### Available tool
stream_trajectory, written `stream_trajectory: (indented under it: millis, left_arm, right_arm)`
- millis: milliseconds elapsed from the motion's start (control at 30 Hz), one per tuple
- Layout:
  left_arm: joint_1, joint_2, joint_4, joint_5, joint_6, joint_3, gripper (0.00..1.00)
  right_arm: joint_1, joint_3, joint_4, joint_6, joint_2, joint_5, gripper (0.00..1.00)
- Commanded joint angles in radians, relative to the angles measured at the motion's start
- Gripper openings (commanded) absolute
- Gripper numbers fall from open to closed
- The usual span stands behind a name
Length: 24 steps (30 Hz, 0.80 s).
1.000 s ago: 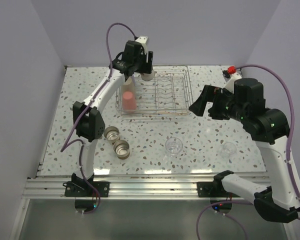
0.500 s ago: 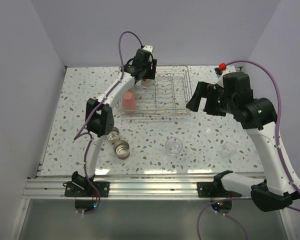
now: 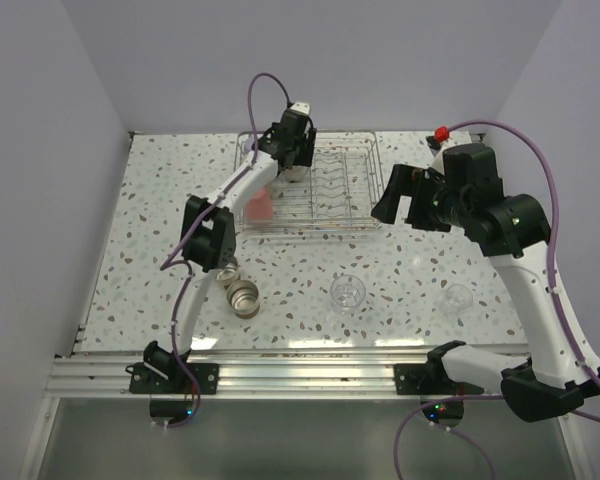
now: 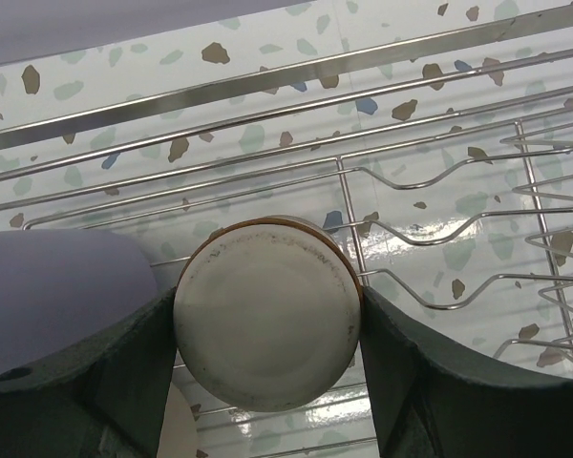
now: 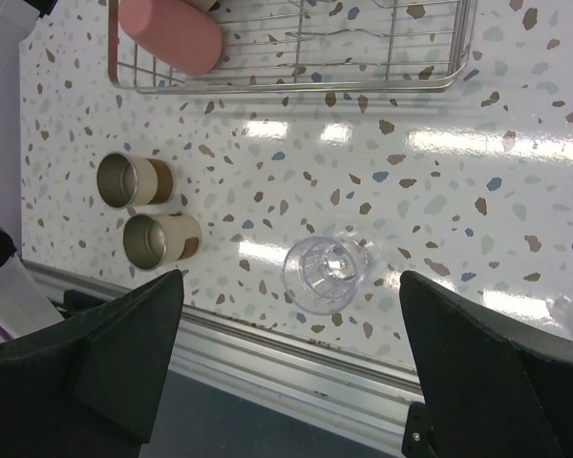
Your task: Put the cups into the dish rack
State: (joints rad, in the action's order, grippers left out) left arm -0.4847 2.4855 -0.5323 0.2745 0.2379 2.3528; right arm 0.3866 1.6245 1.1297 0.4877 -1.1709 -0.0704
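My left gripper (image 3: 296,165) is shut on the tan cup (image 4: 267,310), whose base faces the wrist camera, and holds it over the far left part of the dish rack (image 3: 345,190), which also shows in the left wrist view (image 4: 267,78). A lavender cup (image 4: 57,291) shows just left of the tan cup. The red cup (image 3: 260,205) lies in the rack's near left corner. Two metal cups (image 3: 225,271) (image 3: 244,297) and two clear cups (image 3: 348,293) (image 3: 457,298) stand on the table. My right gripper (image 3: 392,196) is open and empty, high above the table right of the rack.
In the right wrist view the red cup (image 5: 170,33), both metal cups (image 5: 134,179) (image 5: 160,239) and a clear cup (image 5: 327,272) lie below. The aluminium rail (image 3: 300,360) runs along the table's near edge. Walls close off the left, back and right.
My left gripper has moved down at the rack's far side with the tan cup. My right arm shifted left early on, then stayed still.
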Motion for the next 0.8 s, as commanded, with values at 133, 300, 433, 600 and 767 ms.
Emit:
stream_trajectory:
  millis: [133, 300, 433, 600, 767]
  left_arm:
    - [0.005, 0.007, 0.118, 0.008, -0.022, 0.063, 0.74]
    - [0.006, -0.011, 0.132, 0.008, -0.017, 0.066, 0.95]
    - [0.005, -0.046, 0.146, 0.002, -0.012, 0.069, 1.00]
    - [-0.002, -0.172, 0.156, -0.026, 0.008, 0.059, 1.00]
    - [0.001, -0.447, 0.178, 0.008, 0.015, -0.117, 1.00]
  right_arm:
    - [0.000, -0.014, -0.022, -0.021, 0.007, -0.009, 0.98]
    - [0.000, -0.028, -0.027, -0.018, 0.010, -0.011, 0.98]
    - [0.000, -0.038, -0.033, -0.018, 0.020, -0.009, 0.98]
    - [0.001, -0.057, -0.057, -0.017, 0.022, -0.011, 0.98]
    - [0.003, -0.048, -0.084, -0.034, -0.006, -0.048, 0.98]
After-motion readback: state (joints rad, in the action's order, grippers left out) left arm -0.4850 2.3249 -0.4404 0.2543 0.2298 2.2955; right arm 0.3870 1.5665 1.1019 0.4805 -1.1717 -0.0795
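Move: My left fingers are closed on the white cup, mouth down in its place in the dish rack, its middle about 1 cm ahead of my left hand and 2 cm below. The purple cup is some 9 cm left and 1 cm farther out, the tan cup 9 cm left and 4 cm back, the pink cup 8 cm left and 10 cm back, all about as low. From my right hand the white cup lies roughly 34 cm ahead, 14 cm left and 23 cm below. I open my left fingers wide and let go of the white cup, easing forward and up a couple of centimetres as they spread. Then I lift away faster, drawing back slightly at the end, to about 9 cm up in all, while my left wrist tips up about 10 degrees. Meanwhile my open right hand just sinks a little, not quite 2 cm. ##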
